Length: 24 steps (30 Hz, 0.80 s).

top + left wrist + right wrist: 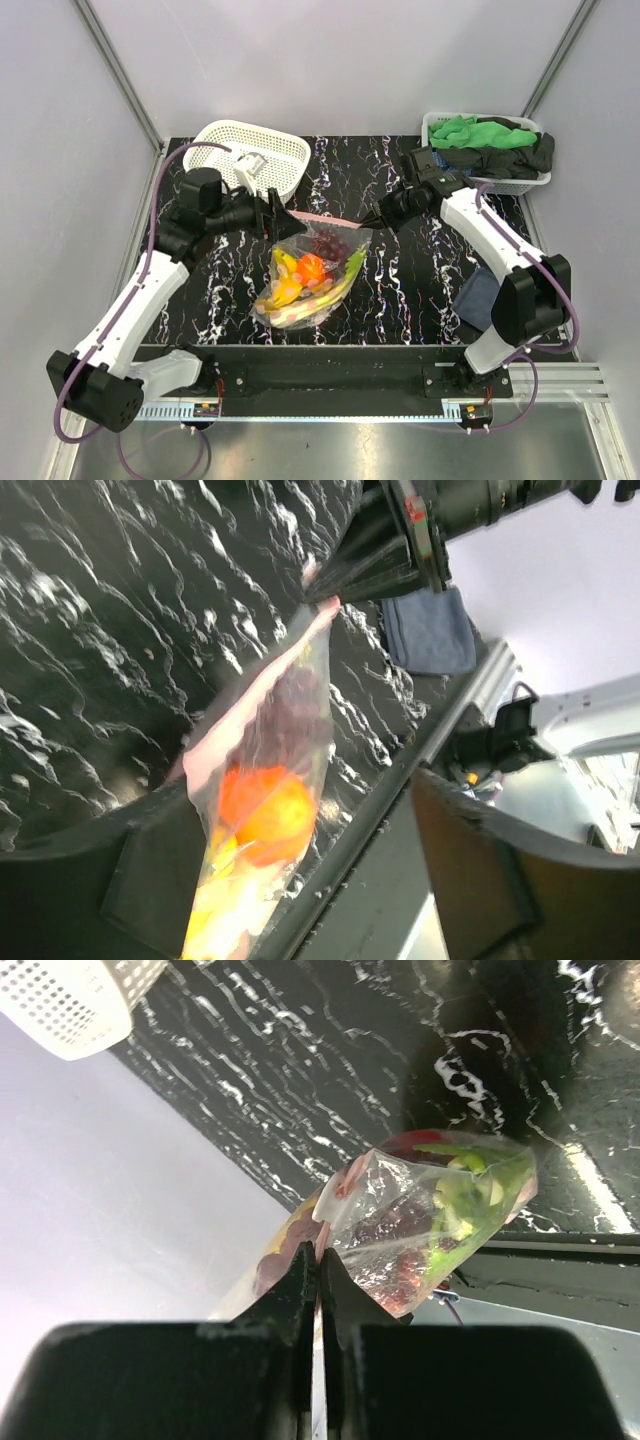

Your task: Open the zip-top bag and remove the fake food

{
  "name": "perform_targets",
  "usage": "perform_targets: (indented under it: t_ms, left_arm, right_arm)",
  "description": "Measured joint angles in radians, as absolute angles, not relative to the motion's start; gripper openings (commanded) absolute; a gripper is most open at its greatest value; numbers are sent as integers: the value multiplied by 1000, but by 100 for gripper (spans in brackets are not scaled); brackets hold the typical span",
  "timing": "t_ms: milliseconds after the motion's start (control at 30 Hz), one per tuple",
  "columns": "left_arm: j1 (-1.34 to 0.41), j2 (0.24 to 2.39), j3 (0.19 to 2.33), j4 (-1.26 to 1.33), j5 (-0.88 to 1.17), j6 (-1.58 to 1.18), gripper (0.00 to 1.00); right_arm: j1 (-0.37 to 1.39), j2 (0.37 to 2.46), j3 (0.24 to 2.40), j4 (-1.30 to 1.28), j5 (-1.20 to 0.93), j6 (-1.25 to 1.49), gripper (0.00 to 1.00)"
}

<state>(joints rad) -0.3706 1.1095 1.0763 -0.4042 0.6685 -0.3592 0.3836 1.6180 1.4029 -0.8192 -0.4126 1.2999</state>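
Note:
The clear zip-top bag (312,270) hangs over mid-table with the fake food (303,272) inside: yellow banana, orange piece, purple grapes, pale-green stalks. My right gripper (378,220) is shut on the bag's pink zip strip at its right corner. In the right wrist view its fingertips (320,1257) pinch the strip, and the bag (430,1210) hangs beyond them. My left gripper (283,222) stands open at the strip's left end. In the left wrist view its jaws (300,815) are wide apart, with the bag (270,780) and the orange piece (262,815) between them, nearer the left finger.
A white lattice basket (215,140) stands at the back left. At the back right, a second basket (520,185) holds green and black cloths. A blue cloth (478,295) lies by the right arm. A metal rail runs along the table's front edge.

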Motion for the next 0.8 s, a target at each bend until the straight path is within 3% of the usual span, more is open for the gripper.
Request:
perform_targets:
  t_ms: [433,700,800]
  left_arm:
    - [-627,1166,1292,-446,489,-117,82]
    - [-630,1295,1386,-599,511,70,82]
    - [-630,1356,1418,-662,540,117,77]
  right_arm:
    - [504,1573,1475,-843,-358,1326,0]
    - [550,1526,1492,-868,-330,1324,0]
    - [566,1505,1492,-870,-326,1323,0]
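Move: To the right of the open left hand, about 7 cm over, 2 ahead and 7 lower, lies the middle of the bag's zip edge; its pinched end, held in the right fingers, is some 14 cm right, 2 ahead and 8 below. The grapes sit 7 cm right, 1 back and 12 down, the orange 4 right, 4 back and 13 down. From the right hand, the zip edge's middle is roughly 7 cm left, level fore and aft. Arcing over the bag's mouth, the open left hand rises about 5 cm, swings some 6 cm right and sinks almost to its first height beside the right fingers, turning some 30 degrees, partly clockwise. The right hand keeps its pinch near the end of the zip edge and lifts it about 6 cm while drawing it back and left towards the left hand. ##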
